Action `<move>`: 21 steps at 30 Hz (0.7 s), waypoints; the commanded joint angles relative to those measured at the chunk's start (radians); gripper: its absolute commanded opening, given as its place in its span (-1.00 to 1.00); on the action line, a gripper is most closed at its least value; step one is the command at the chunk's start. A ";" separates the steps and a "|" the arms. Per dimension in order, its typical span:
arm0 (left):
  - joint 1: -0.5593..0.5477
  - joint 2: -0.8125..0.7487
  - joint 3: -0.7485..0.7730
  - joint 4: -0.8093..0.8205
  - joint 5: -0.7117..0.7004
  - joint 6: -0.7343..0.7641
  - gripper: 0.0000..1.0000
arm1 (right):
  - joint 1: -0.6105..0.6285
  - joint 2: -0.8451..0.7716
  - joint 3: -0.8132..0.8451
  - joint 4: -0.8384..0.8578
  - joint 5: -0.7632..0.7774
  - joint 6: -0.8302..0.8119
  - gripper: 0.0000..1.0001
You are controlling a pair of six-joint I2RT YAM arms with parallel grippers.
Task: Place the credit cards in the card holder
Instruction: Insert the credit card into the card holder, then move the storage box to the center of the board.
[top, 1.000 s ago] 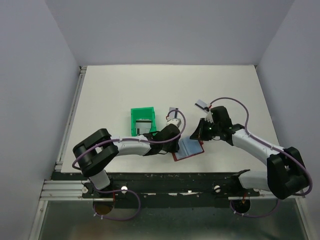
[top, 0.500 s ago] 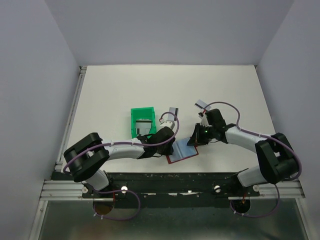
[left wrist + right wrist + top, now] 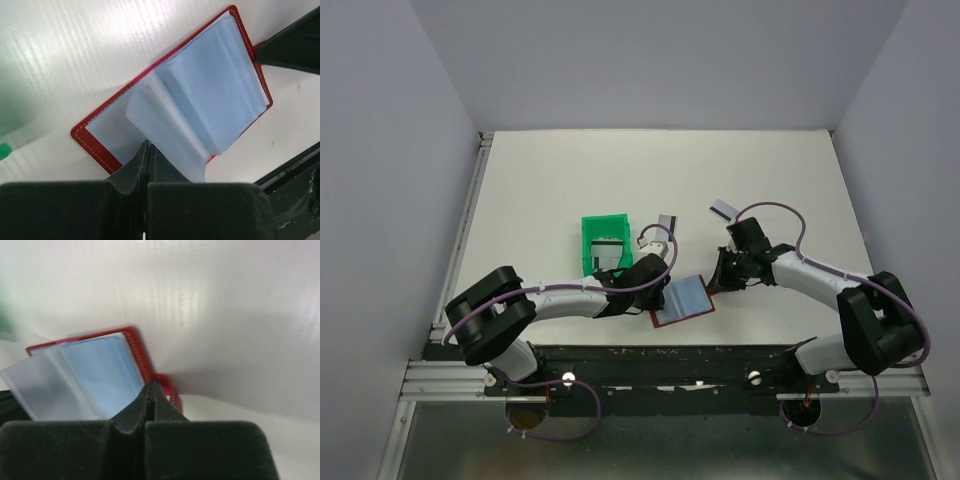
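The card holder (image 3: 685,297) lies open on the table, red outside with light blue sleeves (image 3: 215,90). My left gripper (image 3: 660,293) is shut, and its tips (image 3: 146,144) rest on the near edge of the sleeves by the fold, where one clear page curls up. My right gripper (image 3: 718,283) is shut too, with its tips (image 3: 151,383) at the holder's right edge (image 3: 135,347) beside a red tab. One credit card (image 3: 667,221) lies behind the holder and another (image 3: 723,210) lies to the right. Neither gripper holds a card.
A green tray (image 3: 603,220) with grey cards inside stands left of the holder, close to my left arm. The table's near edge and a black rail run just in front of the holder. Grey walls close in three sides.
The holder has slid a little left with my left gripper. My right gripper came down to the holder's right edge, then drew slightly back, and its jaws stayed shut.
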 commanded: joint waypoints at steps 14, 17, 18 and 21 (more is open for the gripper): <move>-0.004 -0.234 -0.060 -0.290 -0.177 -0.020 -0.96 | -0.001 -0.251 -0.047 0.008 0.033 0.046 -0.99; -0.003 -0.198 -0.092 -0.267 -0.153 -0.049 -0.97 | 0.000 -0.250 -0.033 -0.008 0.041 0.044 -0.99; -0.004 -0.191 -0.099 -0.255 -0.141 -0.058 -0.97 | -0.003 -0.253 -0.033 -0.009 0.044 0.047 -0.99; -0.006 -0.154 -0.122 -0.220 -0.121 -0.084 -0.98 | -0.003 -0.269 -0.037 -0.014 0.063 0.050 -0.98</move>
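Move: The card holder lies open between the two shut grippers. Its middle is some 8 cm right of the left hand and 1 cm ahead, just below it; from the right hand it is about 10 cm left and 3 cm back. The green tray sits roughly 17 cm left of the left hand and 19 cm ahead, and the loose card 25 cm ahead, 3 cm right. Shut left fingers leave the sleeve, hopping about 7 cm left past the holder, while right rises 4.5 cm. ##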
